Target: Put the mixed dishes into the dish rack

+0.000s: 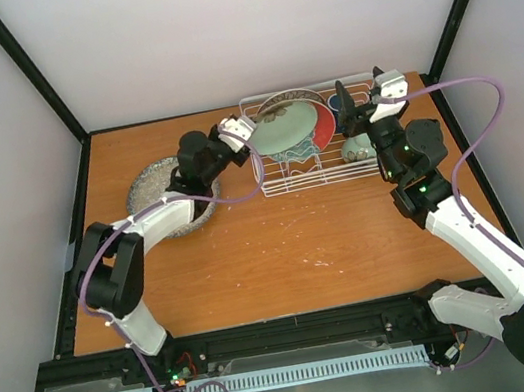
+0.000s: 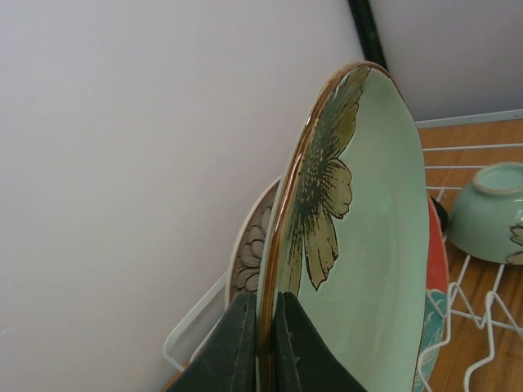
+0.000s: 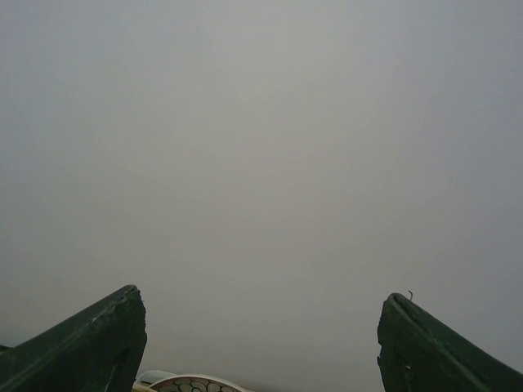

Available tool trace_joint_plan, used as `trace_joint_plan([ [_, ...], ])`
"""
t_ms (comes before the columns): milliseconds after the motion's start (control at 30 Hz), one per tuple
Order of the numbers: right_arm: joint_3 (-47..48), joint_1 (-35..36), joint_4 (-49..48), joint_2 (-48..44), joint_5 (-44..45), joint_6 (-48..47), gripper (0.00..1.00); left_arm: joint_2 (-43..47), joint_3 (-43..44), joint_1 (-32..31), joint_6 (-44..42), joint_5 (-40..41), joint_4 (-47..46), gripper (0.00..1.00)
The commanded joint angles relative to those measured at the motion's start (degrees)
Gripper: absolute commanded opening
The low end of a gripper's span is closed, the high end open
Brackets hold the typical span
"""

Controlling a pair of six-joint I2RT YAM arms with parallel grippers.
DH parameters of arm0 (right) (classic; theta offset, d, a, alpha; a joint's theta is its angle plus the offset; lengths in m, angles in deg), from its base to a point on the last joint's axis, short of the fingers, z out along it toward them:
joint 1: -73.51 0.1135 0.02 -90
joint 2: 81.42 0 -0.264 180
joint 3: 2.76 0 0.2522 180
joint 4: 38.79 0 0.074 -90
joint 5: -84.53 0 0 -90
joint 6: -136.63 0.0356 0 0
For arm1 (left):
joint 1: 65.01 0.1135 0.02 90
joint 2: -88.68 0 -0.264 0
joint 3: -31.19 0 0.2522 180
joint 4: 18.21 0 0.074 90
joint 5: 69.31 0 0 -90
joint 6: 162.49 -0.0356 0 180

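Note:
The white wire dish rack (image 1: 285, 184) stands at the back of the table. My left gripper (image 1: 242, 130) is shut on the rim of the pale green plate (image 1: 286, 129) and holds it on edge over the rack's left part. In the left wrist view the fingers (image 2: 237, 343) pinch that plate (image 2: 368, 212). The petal-patterned plate (image 2: 249, 253) is behind it and so is the red plate with the teal flower. The small pale green bowl (image 1: 357, 147) lies in the rack's right part. My right gripper (image 1: 360, 92) is open above the rack's right end, over a dark blue mug (image 1: 335, 100).
The large speckled grey plate (image 1: 154, 190) lies on the table left of the rack, partly under my left arm. The back wall is close behind the rack. The right wrist view shows mostly wall, with the petal plate's rim (image 3: 192, 382) at the bottom.

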State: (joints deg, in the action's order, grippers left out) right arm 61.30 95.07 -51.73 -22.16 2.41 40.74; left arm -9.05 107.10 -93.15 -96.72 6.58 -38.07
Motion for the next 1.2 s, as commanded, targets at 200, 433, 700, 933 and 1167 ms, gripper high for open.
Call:
trace_joint_plan([
  [200, -0.8, 0.2, -2.6, -0.1, -1.0, 0.1, 0.77, -3.9, 4.4, -1.2, -9.2, -12.4, -16.0, 0.01],
  [433, -0.6, 0.2, -2.8, 0.4, -1.5, -0.1, 0.77, -7.7, 6.5, -1.2, -15.6, -16.1, -19.3, 0.01],
  [700, -0.2, 0.2, -2.4, 1.2, -0.5, -1.8, 0.77, -12.6, 10.5, -1.3, -20.1, -18.7, -18.9, 0.01],
  [933, 0.4, 0.2, -2.2, 2.7, -0.8, -2.5, 0.77, -16.2, 14.4, -1.3, -20.2, -10.4, -15.9, 0.01],
  [1167, 0.7, 0.2, -1.9, 3.6, -1.1, -2.8, 0.77, -17.3, 15.7, -1.3, -16.5, 3.5, -11.3, 0.01],
])
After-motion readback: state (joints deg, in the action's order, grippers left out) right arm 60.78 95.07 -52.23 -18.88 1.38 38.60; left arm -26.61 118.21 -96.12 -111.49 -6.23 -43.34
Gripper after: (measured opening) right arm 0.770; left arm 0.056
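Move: The slot for the green plate, whose rim the left gripper already grips, lies in the rack about 15 cm to that hand's right, level with it to a centimetre or so, its middle some 13 cm lower. The red plate stands 4 cm ahead and 13 cm right, the patterned plate 9 cm ahead and 12 cm right; the green bowl is 23 cm right and 1 cm back. From the right hand the slot is roughly 9 cm ahead, 9 cm left and 30 cm down. Bring the left gripper about 8 cm right and some 5 cm down, keeping the green plate's rim pinched, so the plate goes down among the rack's wires on the near side of the red plate. Swing the wrist clockwise about 20 degrees on the way, then ease forward a couple of centimetres at the end. Let the open, empty right hand sink about 2 cm and edge forward. ##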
